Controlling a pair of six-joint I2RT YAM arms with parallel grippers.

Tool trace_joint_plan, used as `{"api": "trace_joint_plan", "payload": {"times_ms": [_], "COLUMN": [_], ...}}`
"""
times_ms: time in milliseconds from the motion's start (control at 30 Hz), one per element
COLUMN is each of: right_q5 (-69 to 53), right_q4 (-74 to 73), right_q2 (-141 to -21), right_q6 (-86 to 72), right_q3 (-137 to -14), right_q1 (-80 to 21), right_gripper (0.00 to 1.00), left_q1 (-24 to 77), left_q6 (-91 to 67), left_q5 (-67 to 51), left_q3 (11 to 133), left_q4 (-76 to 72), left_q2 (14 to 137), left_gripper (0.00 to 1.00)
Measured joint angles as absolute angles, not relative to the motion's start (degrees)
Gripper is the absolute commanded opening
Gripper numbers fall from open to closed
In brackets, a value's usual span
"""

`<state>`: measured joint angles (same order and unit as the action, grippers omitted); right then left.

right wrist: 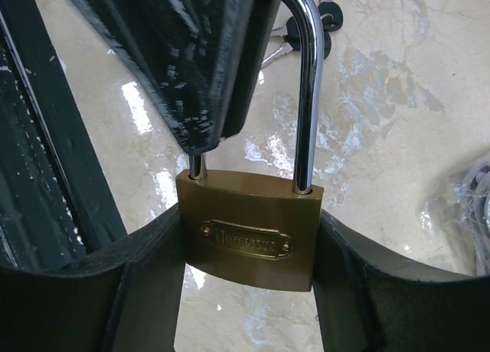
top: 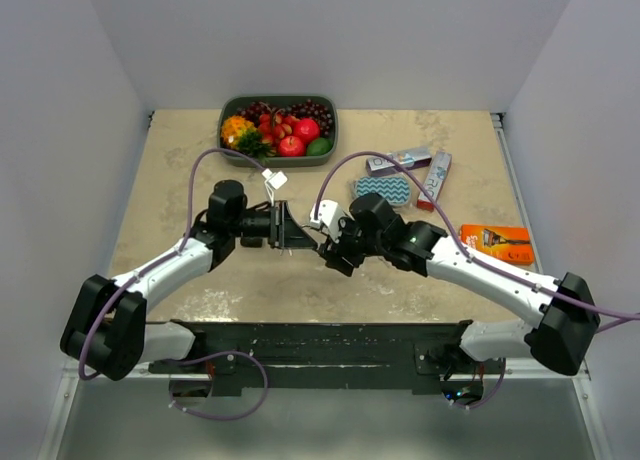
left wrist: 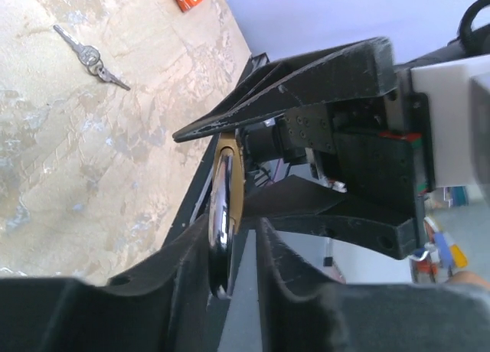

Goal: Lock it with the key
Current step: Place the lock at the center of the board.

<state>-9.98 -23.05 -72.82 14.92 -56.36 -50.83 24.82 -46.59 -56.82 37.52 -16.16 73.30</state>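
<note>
A brass padlock [right wrist: 249, 237] with a chrome shackle [right wrist: 310, 92] hangs above the table where the two arms meet. My right gripper [right wrist: 249, 228] is shut on the padlock's body, with a finger pressing each side. In the left wrist view the padlock [left wrist: 223, 206] shows edge-on between my left gripper's [left wrist: 237, 237] fingers. It rests against one finger, and a narrow gap separates it from the other. From above, the left gripper [top: 285, 228] and the right gripper [top: 330, 248] face each other. The keys [left wrist: 90, 57] lie loose on the table, and the right wrist view shows the keys [right wrist: 325, 23] behind the shackle.
A green tray [top: 331, 130] of fruit stands at the back. A blue patterned sponge [top: 383, 188], two toothpaste boxes [top: 398, 160] [top: 435, 178] and an orange razor pack [top: 497, 242] lie to the right. A black rail [top: 320, 342] runs along the near edge.
</note>
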Motion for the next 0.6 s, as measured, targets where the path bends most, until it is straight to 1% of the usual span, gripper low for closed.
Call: {"api": "trace_joint_plan", "payload": {"times_ms": [33,67,133,233,367,500,600], "right_q5": [-10.0,-10.0,-10.2,-10.5,-9.9,-7.0,-5.6], "right_q4": [-22.9,-22.9,-23.1,-23.1,-22.7,-22.4,-22.5], "right_q2": [-73.0,-73.2,-74.0,-75.7,-80.5,-89.6,-96.1], "right_q6": [14.2,13.6,11.5,7.7,0.0,-7.6,-12.3], "right_q3": [-56.4,-56.4,-56.4,-56.3,-55.8,-56.4,-57.4], "right_q1": [-50.7,-50.5,-49.5,-46.7,-41.5,-39.8,-40.1], "right_gripper": [0.0,0.0,0.0,0.0,0.0,0.0,0.0], "left_q1": [24.4,23.6,20.9,14.9,7.2,4.6,2.7], "left_q6": [-47.0,-47.3,-46.9,-45.0,-37.6,-28.0,-22.6], "left_q5": [-57.0,-57.3,-57.4,-56.5,-51.3,-44.2,-41.3], "left_q3": [37.5,37.5,37.5,38.0,43.8,54.1,58.6], "left_q4": [-16.5,-16.8,-17.2,-14.6,-5.2,6.4,10.8], "left_q2": [73.3,73.3,73.3,72.9,72.4,72.7,72.6], "left_gripper": [0.5,0.76,0.89,0.99,0.99,0.99,0.99]}}
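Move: Below the right hand, which holds the brass lock by its body, the free spot near the board's centre lies some 15 cm down, about 5 cm ahead and 4 cm right. From this hand, the black-headed keys are roughly 10 cm ahead, 9 cm left; the small silver key is 5 cm ahead, 13 cm right, both at board level. From the left hand at the shackle, the lock's body is about 5 cm right and slightly lower. Opening wide, the left fingers let go of the shackle and that hand draws away forward and left, then also rises, swinging about 30 degrees counter-clockwise. The right hand keeps its grip on the lock's body and lowers it some 13 cm towards the board, easing about 5 cm forward and a little right while turning clockwise and tipping its fingers downward. ##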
